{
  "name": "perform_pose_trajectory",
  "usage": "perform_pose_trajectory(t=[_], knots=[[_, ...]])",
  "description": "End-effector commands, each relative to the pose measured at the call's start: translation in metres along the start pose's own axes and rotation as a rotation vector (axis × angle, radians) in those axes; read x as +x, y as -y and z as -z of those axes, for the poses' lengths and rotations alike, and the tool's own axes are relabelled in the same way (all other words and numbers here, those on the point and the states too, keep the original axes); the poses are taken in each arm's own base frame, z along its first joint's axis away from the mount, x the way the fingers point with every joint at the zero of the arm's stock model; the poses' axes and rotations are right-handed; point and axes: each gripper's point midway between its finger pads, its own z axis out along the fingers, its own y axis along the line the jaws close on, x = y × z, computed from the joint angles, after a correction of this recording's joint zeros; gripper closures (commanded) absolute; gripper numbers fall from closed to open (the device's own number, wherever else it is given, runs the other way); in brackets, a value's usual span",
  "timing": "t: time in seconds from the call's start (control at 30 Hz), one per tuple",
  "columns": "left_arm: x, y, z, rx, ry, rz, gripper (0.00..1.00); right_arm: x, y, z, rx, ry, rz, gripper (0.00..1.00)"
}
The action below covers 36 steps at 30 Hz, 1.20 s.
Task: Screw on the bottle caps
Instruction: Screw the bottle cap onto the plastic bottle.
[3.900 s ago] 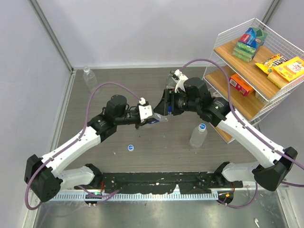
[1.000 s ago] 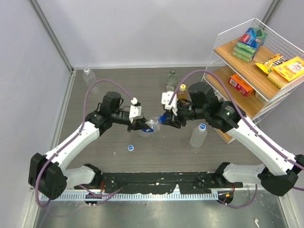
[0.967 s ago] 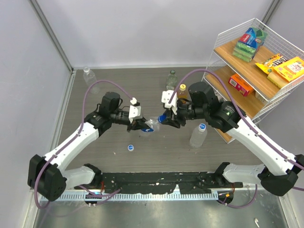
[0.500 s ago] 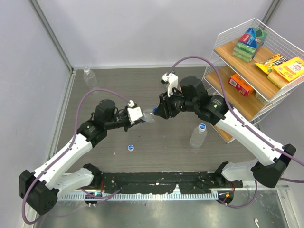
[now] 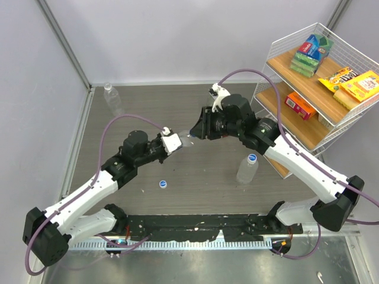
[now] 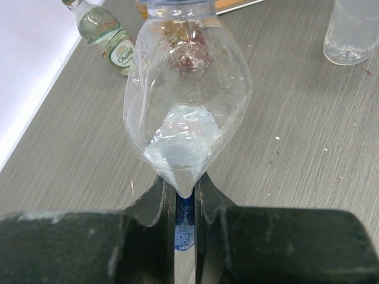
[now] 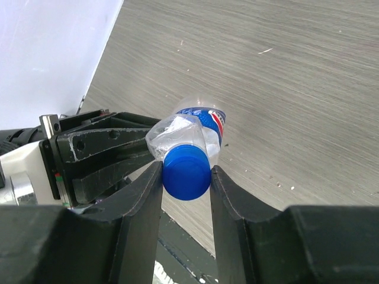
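Observation:
A crushed clear bottle (image 6: 188,100) with a blue label hangs in the air between my two arms. My left gripper (image 6: 185,195) is shut on its flattened bottom end. From the other side, my right gripper (image 7: 185,171) is shut on the dark blue cap (image 7: 186,170), which sits on the bottle's (image 7: 198,127) neck. From above, the left gripper (image 5: 180,141) and right gripper (image 5: 196,132) meet over the table's middle with the bottle (image 5: 187,137) between them. A loose white cap with a blue middle (image 5: 161,184) lies on the table nearer the front.
A clear bottle (image 5: 246,170) with a white and blue cap (image 5: 252,158) stands right of centre. Another clear bottle (image 5: 111,97) stands at the far left by the wall. A green-labelled bottle (image 6: 106,36) stands beyond the held one. A wire shelf with boxed snacks (image 5: 308,100) fills the right side.
Both grippers with the bottle between them have shifted slightly toward the back of the table, and the right wrist has turned. The left grip has held, and the right gripper has closed on the cap.

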Motion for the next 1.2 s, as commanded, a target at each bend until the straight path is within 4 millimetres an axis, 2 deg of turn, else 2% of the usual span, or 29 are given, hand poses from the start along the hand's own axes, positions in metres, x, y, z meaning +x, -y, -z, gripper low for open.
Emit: perform_pose_trajectory(t=[0.0,0.03,0.1,0.13,0.2,0.27,0.33,0.43,0.5,0.6,0.63,0.67,0.7,0.73,0.87,0.93,1.0,1.17], knots=[[-0.071,-0.017,-0.006,-0.058,0.254,-0.057,1.00,0.013,-0.008,-0.003,-0.004,-0.053,0.002,0.53],[-0.063,-0.015,-0.010,-0.056,0.239,-0.036,1.00,0.010,-0.009,0.001,-0.005,-0.038,0.010,0.46],[-0.048,-0.011,-0.018,-0.052,0.214,0.018,1.00,0.004,-0.012,0.008,-0.022,-0.010,0.033,0.16],[-0.042,-0.008,-0.021,-0.046,0.202,0.048,1.00,0.001,-0.017,0.016,-0.051,0.017,0.045,0.14],[-0.031,0.000,-0.026,-0.021,0.188,0.093,1.00,-0.005,-0.020,0.026,-0.081,0.068,0.092,0.13],[-0.030,0.003,-0.027,-0.014,0.204,0.104,1.00,-0.010,-0.021,0.036,-0.092,0.103,0.138,0.13],[-0.032,0.003,-0.026,-0.014,0.215,0.098,1.00,-0.009,-0.022,0.044,-0.103,0.100,0.193,0.13],[-0.031,0.007,-0.022,0.055,0.203,0.101,1.00,-0.002,-0.011,0.053,-0.072,0.076,0.288,0.12],[-0.027,0.011,-0.018,0.125,0.177,0.101,1.00,0.002,0.000,0.059,-0.042,0.062,0.404,0.12],[-0.023,0.031,-0.002,0.298,0.177,0.060,1.00,0.010,0.012,0.072,-0.059,0.054,0.712,0.12],[-0.027,0.034,0.003,0.330,0.203,0.050,1.00,0.018,0.014,0.072,-0.087,0.041,0.763,0.12],[-0.026,0.039,0.008,0.372,0.215,0.030,1.00,0.019,0.012,0.079,-0.126,0.055,0.882,0.12],[-0.026,0.047,0.015,0.426,0.233,-0.001,1.00,0.035,0.004,0.086,-0.221,0.044,0.943,0.12],[-0.022,0.054,0.020,0.475,0.233,-0.029,1.00,0.038,0.004,0.090,-0.258,0.058,1.058,0.12],[-0.016,0.059,0.028,0.552,0.172,-0.035,1.00,0.051,-0.009,0.105,-0.369,0.079,1.109,0.10],[-0.011,0.064,0.030,0.595,0.148,-0.035,1.00,0.056,-0.024,0.110,-0.464,0.077,1.106,0.11],[-0.012,0.063,0.027,0.608,0.143,-0.027,1.00,0.051,-0.034,0.110,-0.500,0.087,1.102,0.11],[-0.016,0.067,0.027,0.660,0.160,-0.031,1.00,0.048,-0.038,0.087,-0.525,0.027,1.104,0.12]])
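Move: The blue cap, on the plastic bottle's neck, still sits right between my right fingers. From that hand the amber bottle stands about 10 cm ahead and 8 cm right, and the upright clear bottle 8 cm back and 16 cm right, both some 20 cm lower. My left hand grips the plastic bottle; from it the blue cap lies about 2 cm ahead, 6 cm right, 8 cm up, the loose cap 11 cm back, 6 cm left, 21 cm down. I spread my right fingers wide off the blue cap and back that hand away about 10 cm, then also to the right, rolling its wrist some 60 degrees counter-clockwise as seen from behind the hand. My left hand keeps its grip on the bottle, nudges right at first, then carries it back about 6 cm, swinging clockwise some 30 degrees. ##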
